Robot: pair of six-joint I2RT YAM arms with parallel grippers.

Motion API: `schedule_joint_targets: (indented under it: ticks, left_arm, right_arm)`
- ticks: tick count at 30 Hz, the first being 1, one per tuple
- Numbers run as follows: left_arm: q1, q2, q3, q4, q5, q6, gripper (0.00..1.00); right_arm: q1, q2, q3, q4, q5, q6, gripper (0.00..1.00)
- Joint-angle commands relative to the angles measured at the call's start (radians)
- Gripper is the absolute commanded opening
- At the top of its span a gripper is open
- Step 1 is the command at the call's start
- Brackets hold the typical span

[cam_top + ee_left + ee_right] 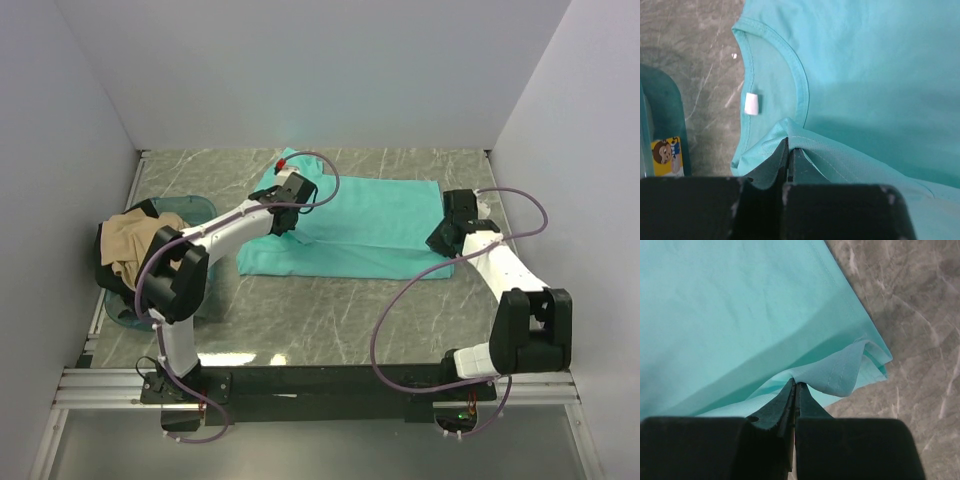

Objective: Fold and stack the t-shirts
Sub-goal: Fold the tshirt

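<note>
A teal t-shirt (375, 225) lies spread across the marble table. My left gripper (287, 218) is shut on a raised fold of its cloth just below the collar. In the left wrist view that gripper (789, 142) pinches the fold, with the white neck label (752, 104) just beyond on the teal t-shirt (875, 65). My right gripper (438, 243) is shut on the shirt's right edge. The right wrist view shows that gripper (795, 385) clamping a lifted hem fold of the teal t-shirt (740, 305). A tan t-shirt (135, 240) lies on dark ones (108, 268).
A translucent bluish tub (195, 205) at the left edge holds the tan and dark shirts; its wall (662, 110) carries a yellow cartoon sticker (667, 156). A small red plug (285, 160) sits on my left gripper's cable. White walls enclose the table (330, 320).
</note>
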Motion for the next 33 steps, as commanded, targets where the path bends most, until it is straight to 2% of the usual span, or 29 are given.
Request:
schedule_joint_targets:
  ticks: [1,7,10,11,13,14,15,16,17,18,22,25,27,28,33]
  left_arm:
    - [0.013,0.027,0.055,0.039,0.007,0.047,0.01]
    - [0.034,0.088,0.086,0.052,0.038,0.081,0.05]
    - [0.047,0.119,0.104,0.049,0.046,0.088,0.18]
    - [0.05,0.134,0.118,0.047,0.05,0.091,0.27]
    - [0.064,0.148,0.138,0.047,0.053,0.091,0.32]
    - [0.067,0.159,0.162,0.041,0.05,0.087,0.48]
    - [0.074,0.163,0.178,0.033,0.05,0.084,0.58]
    - [0.077,0.166,0.208,0.024,0.041,0.072,0.7]
    - [0.079,0.163,0.218,0.012,0.038,0.065,0.94]
    - [0.08,0.157,0.224,0.006,0.037,0.061,0.99]
    - [0.079,0.084,0.169,0.012,0.058,0.0,0.99]
    - [0.079,0.006,0.067,0.059,0.137,-0.037,0.99]
    - [0.079,-0.044,0.011,0.088,0.24,-0.048,1.0]
    - [0.077,-0.057,-0.035,0.113,0.26,-0.069,0.99]
    - [0.077,-0.087,-0.138,0.157,0.316,-0.128,0.99]
  right_arm:
    - [-0.005,0.031,0.058,0.037,0.021,0.009,0.0]
    - [-0.007,0.102,0.097,0.047,0.022,0.015,0.0]
    - [-0.007,0.134,0.116,0.052,0.034,0.017,0.02]
    - [-0.005,0.142,0.122,0.055,0.051,0.014,0.11]
    - [-0.005,0.166,0.148,0.047,0.073,0.011,0.27]
    - [-0.005,0.172,0.159,0.044,0.096,0.005,0.43]
    - [-0.005,0.175,0.179,0.04,0.108,0.006,0.5]
    - [-0.005,0.171,0.188,0.026,0.122,0.008,0.66]
    - [-0.004,0.163,0.193,0.021,0.135,0.008,0.79]
    - [-0.002,0.153,0.196,0.018,0.145,0.006,0.88]
    - [0.013,0.039,0.144,0.038,0.134,-0.028,0.9]
    - [0.015,-0.041,0.07,0.092,0.036,-0.078,0.91]
    - [0.016,-0.08,0.012,0.119,-0.022,-0.089,0.91]
    - [0.015,-0.088,-0.008,0.142,-0.085,-0.101,0.91]
    - [0.026,-0.038,-0.035,0.169,-0.145,-0.155,0.91]
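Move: Both closed hands still hold the t-shirt's lifted near layer, the left one at the sleeve. Its landing strip on the flat shirt is about 4 cm ahead and 4 below the left hand, some 3 ahead and 3 below the right. The collar tag lies roughly 7 cm left of and 4 ahead of the left hand; the near fold runs about 11 cm back from it. From the right hand, the bottom hem is some 5 cm right, level with it. Both hands let go of the layer they carry, laying it on the shirt beneath: they sweep forward about 5 cm while sinking, then open wide. The right springs up some 5 cm off the cloth, coming back and a little left as its fingertips tilt up; the left rises less, draws back about 5 cm, and rolls some 15 degrees, left side down. ##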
